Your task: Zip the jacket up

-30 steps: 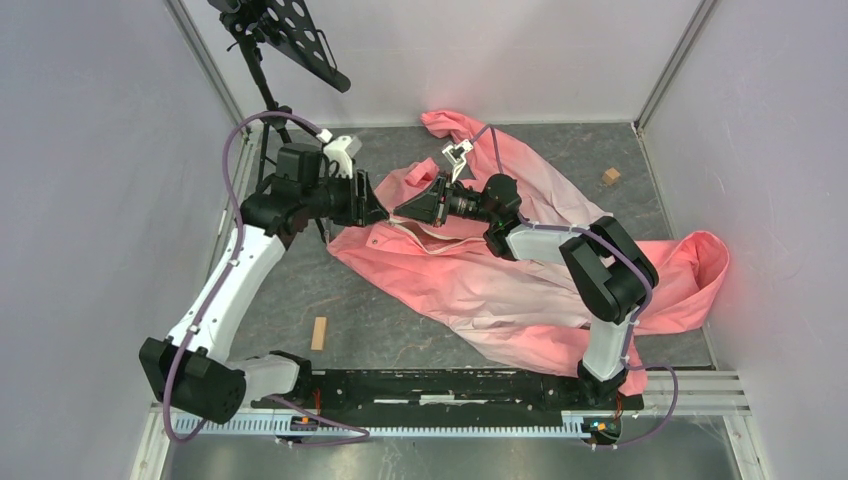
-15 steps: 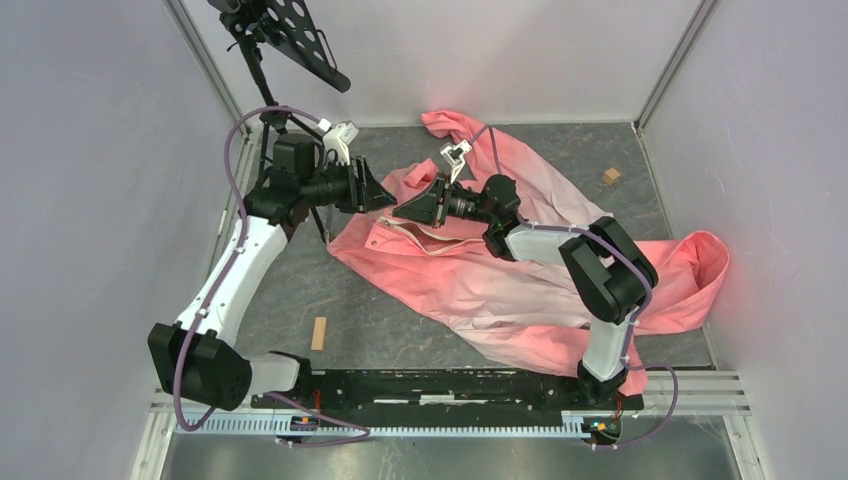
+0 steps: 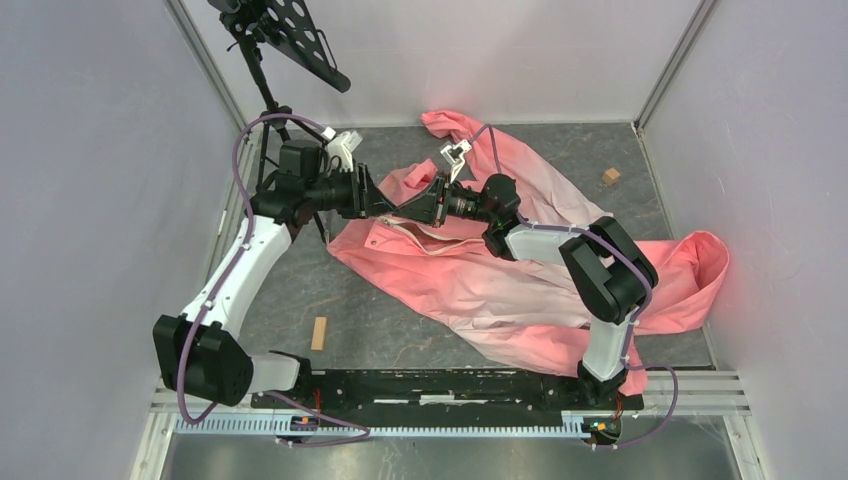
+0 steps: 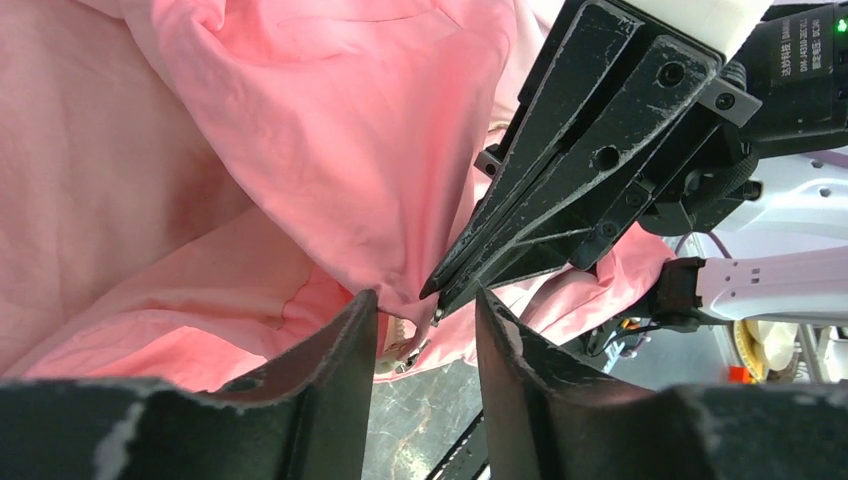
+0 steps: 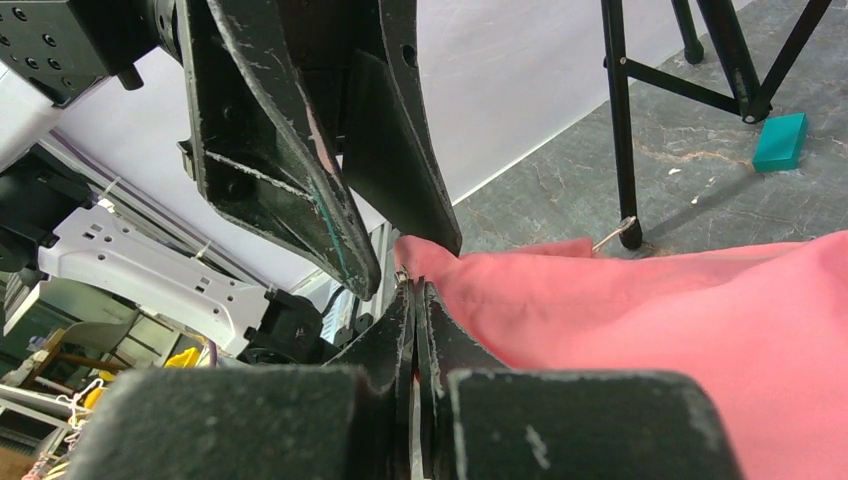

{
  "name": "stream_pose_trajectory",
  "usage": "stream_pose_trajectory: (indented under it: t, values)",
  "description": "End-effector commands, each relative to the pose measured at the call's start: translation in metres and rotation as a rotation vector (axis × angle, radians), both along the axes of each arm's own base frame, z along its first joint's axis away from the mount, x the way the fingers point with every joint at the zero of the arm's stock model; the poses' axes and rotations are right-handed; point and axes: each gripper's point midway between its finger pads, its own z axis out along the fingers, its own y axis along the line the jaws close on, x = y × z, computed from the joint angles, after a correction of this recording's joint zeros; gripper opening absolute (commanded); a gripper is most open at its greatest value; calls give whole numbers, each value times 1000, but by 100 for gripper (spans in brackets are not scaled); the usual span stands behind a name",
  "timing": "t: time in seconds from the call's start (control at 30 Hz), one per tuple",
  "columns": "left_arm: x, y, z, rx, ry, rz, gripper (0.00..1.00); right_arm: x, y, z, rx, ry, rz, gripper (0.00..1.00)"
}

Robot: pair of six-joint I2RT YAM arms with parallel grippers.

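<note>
The salmon-pink jacket (image 3: 480,285) lies crumpled across the middle and right of the table. My right gripper (image 3: 404,209) is shut on a raised corner of the jacket's front edge, by the pale zipper. In the right wrist view its fingertips (image 5: 415,292) pinch the fabric (image 5: 700,320). My left gripper (image 3: 387,206) is open and faces the right one tip to tip. In the left wrist view the left gripper (image 4: 425,312) has its fingers either side of the held corner, with the pink fabric (image 4: 300,120) and a small metal zipper piece (image 4: 412,352) hanging there.
A wooden block (image 3: 319,333) lies on the table near the left arm and a smaller one (image 3: 610,176) at the far right. A black tripod stand (image 3: 270,95) is at the back left, with a teal block (image 5: 780,141) by its feet. Walls close in on three sides.
My left gripper shifted a little, closer to the right gripper's tips. The right gripper and jacket have stayed put.
</note>
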Motion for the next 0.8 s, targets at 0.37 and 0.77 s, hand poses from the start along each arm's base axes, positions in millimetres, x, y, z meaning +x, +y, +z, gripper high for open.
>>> stream_pose_trajectory:
  t: [0.37,0.77]
  values:
    - [-9,3,-2,0,-19,-21,32,-3,4,30,65,-88,12,0]
    - [-6,2,3,-10,-39,-26,2,-3,3,30,52,-97,4,1]
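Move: The jacket's pinched corner with the zipper's end sits between the left hand's open fingers, about 1 cm to the right and 1 cm below. From the left hand, the sagging zipper loop lies some 8 cm back, 7 cm right and 12 cm lower; the raised jacket fold about 9 cm ahead, 6 cm right and 15 cm down. From the right hand, which already grips the corner, it lies roughly 1 cm left. Left hand sinks about 1 cm and closes, pinching the jacket corner beside the right fingertips, which keep their hold. ##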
